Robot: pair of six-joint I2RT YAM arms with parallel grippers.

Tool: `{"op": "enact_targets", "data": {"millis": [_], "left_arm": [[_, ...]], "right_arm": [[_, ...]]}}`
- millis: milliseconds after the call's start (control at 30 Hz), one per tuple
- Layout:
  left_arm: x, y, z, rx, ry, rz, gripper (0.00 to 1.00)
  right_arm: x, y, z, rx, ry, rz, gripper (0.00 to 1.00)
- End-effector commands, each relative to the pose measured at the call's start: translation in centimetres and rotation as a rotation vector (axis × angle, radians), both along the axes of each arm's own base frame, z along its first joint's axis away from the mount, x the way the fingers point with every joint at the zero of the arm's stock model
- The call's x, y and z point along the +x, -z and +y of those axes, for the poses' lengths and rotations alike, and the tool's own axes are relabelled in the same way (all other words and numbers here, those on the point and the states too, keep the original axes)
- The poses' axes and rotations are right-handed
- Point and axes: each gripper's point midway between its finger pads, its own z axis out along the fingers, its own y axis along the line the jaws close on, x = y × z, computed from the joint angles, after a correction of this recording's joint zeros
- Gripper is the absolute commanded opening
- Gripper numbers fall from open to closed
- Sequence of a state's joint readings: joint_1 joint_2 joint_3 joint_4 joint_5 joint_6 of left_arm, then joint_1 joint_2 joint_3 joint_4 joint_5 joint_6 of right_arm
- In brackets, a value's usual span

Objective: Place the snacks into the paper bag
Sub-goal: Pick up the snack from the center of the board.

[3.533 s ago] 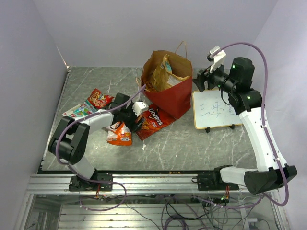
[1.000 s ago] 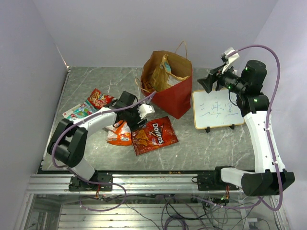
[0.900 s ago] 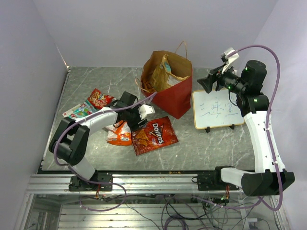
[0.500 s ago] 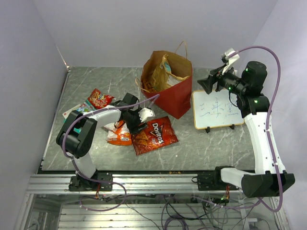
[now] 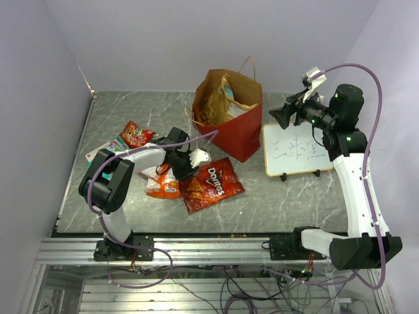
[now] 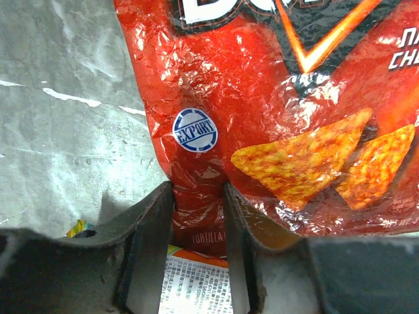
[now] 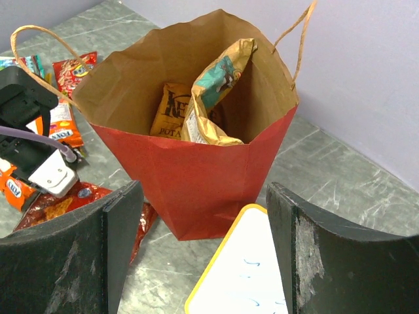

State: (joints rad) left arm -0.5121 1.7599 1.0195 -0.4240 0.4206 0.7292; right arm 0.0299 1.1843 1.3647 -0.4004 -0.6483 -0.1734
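Observation:
A red chip bag [image 5: 213,185] lies flat on the table in front of the paper bag [image 5: 230,136]. My left gripper [image 5: 186,171] is low at that chip bag's left edge. In the left wrist view its fingers [image 6: 150,229] pinch a bunched fold of the red chip bag [image 6: 275,98]; an orange-and-white packet [image 6: 196,281] lies underneath. The red paper bag [image 7: 196,163] stands open with a kraft pouch [image 7: 219,85] and a yellow-brown pack [image 7: 171,108] inside. My right gripper [image 5: 278,116] hangs open in the air right of the bag, holding nothing.
An orange packet [image 5: 163,183] lies left of the red chip bag. A small red packet [image 5: 135,135] and a teal-white pack [image 5: 105,152] lie further left. A wood-framed whiteboard [image 5: 294,149] stands right of the paper bag, under my right gripper.
The left gripper's jaws have narrowed onto the chip bag's edge and its wrist has shifted slightly. Earlier the chip bag slid toward the front. The right arm has barely moved.

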Motion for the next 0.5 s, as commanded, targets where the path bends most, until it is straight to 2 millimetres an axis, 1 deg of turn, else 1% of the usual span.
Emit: {"op": "enact_targets", "data": {"millis": [0, 133, 167, 233, 367, 467], "left_arm": [[-2.1, 1.6, 0.6, 0.03, 0.034, 0.058, 0.41], [-2.5, 1.6, -0.1, 0.038, 0.053, 0.036, 0.26], [-2.7, 1.6, -0.3, 0.039, 0.062, 0.029, 0.21], [-2.9, 1.4, -0.8, 0.04, 0.08, 0.012, 0.08], [-2.9, 0.2, -1.6, 0.038, 0.123, -0.049, 0.07], [-2.5, -1.8, -2.1, 0.019, 0.157, -0.115, 0.07]], "right_arm": [[-0.1, -0.7, -0.1, 0.012, -0.005, -0.028, 0.76], [0.0, -0.6, -0.2, 0.014, -0.005, -0.025, 0.76], [0.0, -0.6, -0.2, 0.014, -0.005, -0.024, 0.76], [0.1, -0.6, -0.2, 0.015, -0.005, -0.023, 0.76], [0.2, -0.5, -0.2, 0.015, -0.008, -0.021, 0.76], [0.0, -0.2, 0.3, 0.011, -0.044, -0.02, 0.76]]}}
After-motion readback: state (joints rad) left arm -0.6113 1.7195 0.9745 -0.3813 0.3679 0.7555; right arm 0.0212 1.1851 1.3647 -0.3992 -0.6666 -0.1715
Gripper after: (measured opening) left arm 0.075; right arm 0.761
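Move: The left hand is down at the Doritos bag, its half-open fingers straddling the far-left corner; the bag's middle lies roughly 9 cm to the right, 2 cm back and barely 1 cm below. An orange snack bag lies about 7 cm to the left of this hand and 2 cm back, and the paper bag stands some 17 cm to its right and 15 cm ahead. From the right hand, the Doritos bag is about 18 cm left, 8 cm back and 37 cm below. The left fingers close almost fully and pinch the Doritos bag's far-left corner, then drag it right and back by about 2.5 cm, staying down at table height. The wrist turns slightly clockwise along the way, some 5 degrees. ##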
